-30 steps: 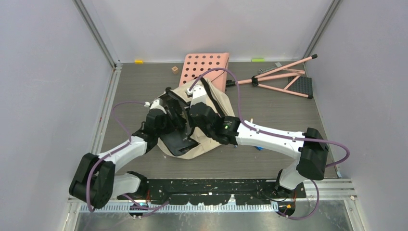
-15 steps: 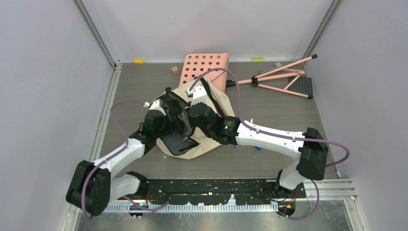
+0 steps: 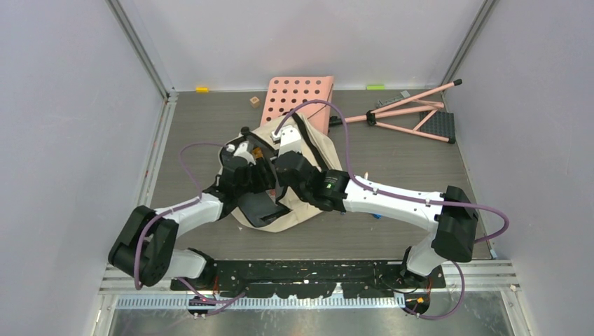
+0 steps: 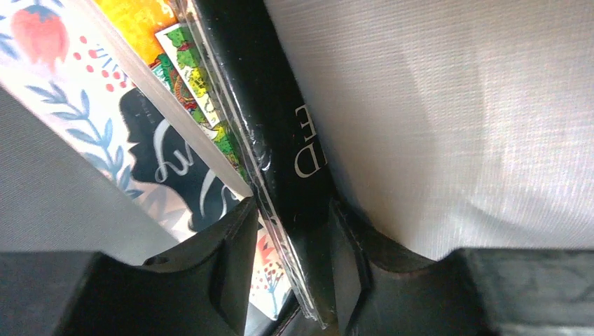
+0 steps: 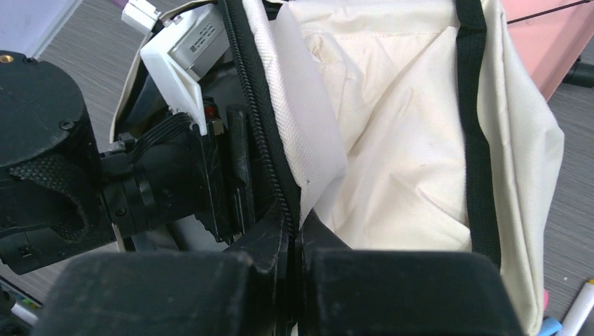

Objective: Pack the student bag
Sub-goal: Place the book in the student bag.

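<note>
The student bag (image 3: 321,150), cream fabric with black straps and zipper trim, lies open in the middle of the table. My right gripper (image 5: 293,231) is shut on its black zipper edge (image 5: 263,140) and holds the opening up. My left gripper (image 4: 291,259) is inside the bag, against the grey lining (image 4: 455,105). Its fingers are closed on a black book (image 4: 280,140) wrapped in clear plastic. A book with a floral cover (image 4: 84,119) lies beside it. In the top view the left gripper (image 3: 260,168) is mostly hidden in the bag's mouth, next to the right gripper (image 3: 284,164).
A pink perforated board (image 3: 298,98) leans behind the bag. A pink folding stand (image 3: 413,112) lies at the back right. A small wooden block (image 3: 254,101) sits at the back left. Markers (image 5: 578,308) lie by the bag's right side.
My left arm has pushed further into the bag, and its jaws have closed in on the black book. The right gripper has kept its hold on the zipper edge.
</note>
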You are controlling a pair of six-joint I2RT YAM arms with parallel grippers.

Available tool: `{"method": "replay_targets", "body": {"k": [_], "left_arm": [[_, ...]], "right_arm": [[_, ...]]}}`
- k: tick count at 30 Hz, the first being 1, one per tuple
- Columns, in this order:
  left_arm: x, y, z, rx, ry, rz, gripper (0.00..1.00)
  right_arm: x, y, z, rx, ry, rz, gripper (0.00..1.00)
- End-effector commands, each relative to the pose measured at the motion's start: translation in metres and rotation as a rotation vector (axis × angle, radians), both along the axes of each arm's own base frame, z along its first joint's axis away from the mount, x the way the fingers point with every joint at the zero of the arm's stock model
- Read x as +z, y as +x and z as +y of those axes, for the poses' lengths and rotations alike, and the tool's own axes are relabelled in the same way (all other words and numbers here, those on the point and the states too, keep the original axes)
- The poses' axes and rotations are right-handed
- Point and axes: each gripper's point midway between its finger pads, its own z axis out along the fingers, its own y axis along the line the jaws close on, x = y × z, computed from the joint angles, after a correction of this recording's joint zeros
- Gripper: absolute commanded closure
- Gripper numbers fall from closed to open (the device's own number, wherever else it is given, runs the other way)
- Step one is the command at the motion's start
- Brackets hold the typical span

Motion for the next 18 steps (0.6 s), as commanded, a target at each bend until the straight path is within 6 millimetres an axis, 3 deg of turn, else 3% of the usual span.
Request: {"method": "replay_targets", "body": {"k": [1,3,5,11,14,18], "left_arm": [[0.027,0.011,-0.023,-0.059,-0.045,-0.086,0.61],[0.025,0.008,-0.009,-0.008,-0.002,-0.084,0.59],[0.035,0.002,0.009,0.043,0.046,-0.119,0.5],[0.058,-0.04,0.081,0.201,0.256,-0.095,0.15],[0.07,-0.064,0.116,0.292,0.33,-0.078,0.07],[0.097,-0.085,0.135,0.332,0.326,-0.107,0.03]], "right_arm": [[0.02,0.003,-0.004,-0.038,-0.004,-0.046,1.0],[0.02,0.001,-0.006,-0.038,-0.014,-0.045,1.0],[0.021,-0.001,-0.009,-0.039,-0.015,-0.049,1.0],[0.018,-0.002,-0.008,-0.035,-0.019,-0.046,1.0],[0.009,-0.008,-0.001,-0.019,-0.026,-0.03,1.0],[-0.01,-0.022,0.015,0.021,-0.054,-0.005,0.99]]}}
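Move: The book already stands on edge in the student bag with the left fingers straddling its near end, its middle about 5 cm ahead, 2 cm left and 4 cm below that hand. The orange book is next to it, roughly 7 cm ahead and 4 cm left of the hand, with the floral book beyond at 4 cm ahead and 5 cm left, both some 5 cm below. From the right hand, the book lies about 7 cm ahead, 3 cm left and 15 cm below. After easing barely 1 cm further right with the book still between its fingers, the left hand opens them nearly fully and comes free, drawing out of the bag's mouth to the left and up by about 10 cm each and back some 6 cm, its fingertips tipping up about 10 degrees and swinging counter-clockwise. Meanwhile the right hand keeps the zipped flap edge pinched and raised to hold the mouth open, sagging only about 1 cm down and back. ##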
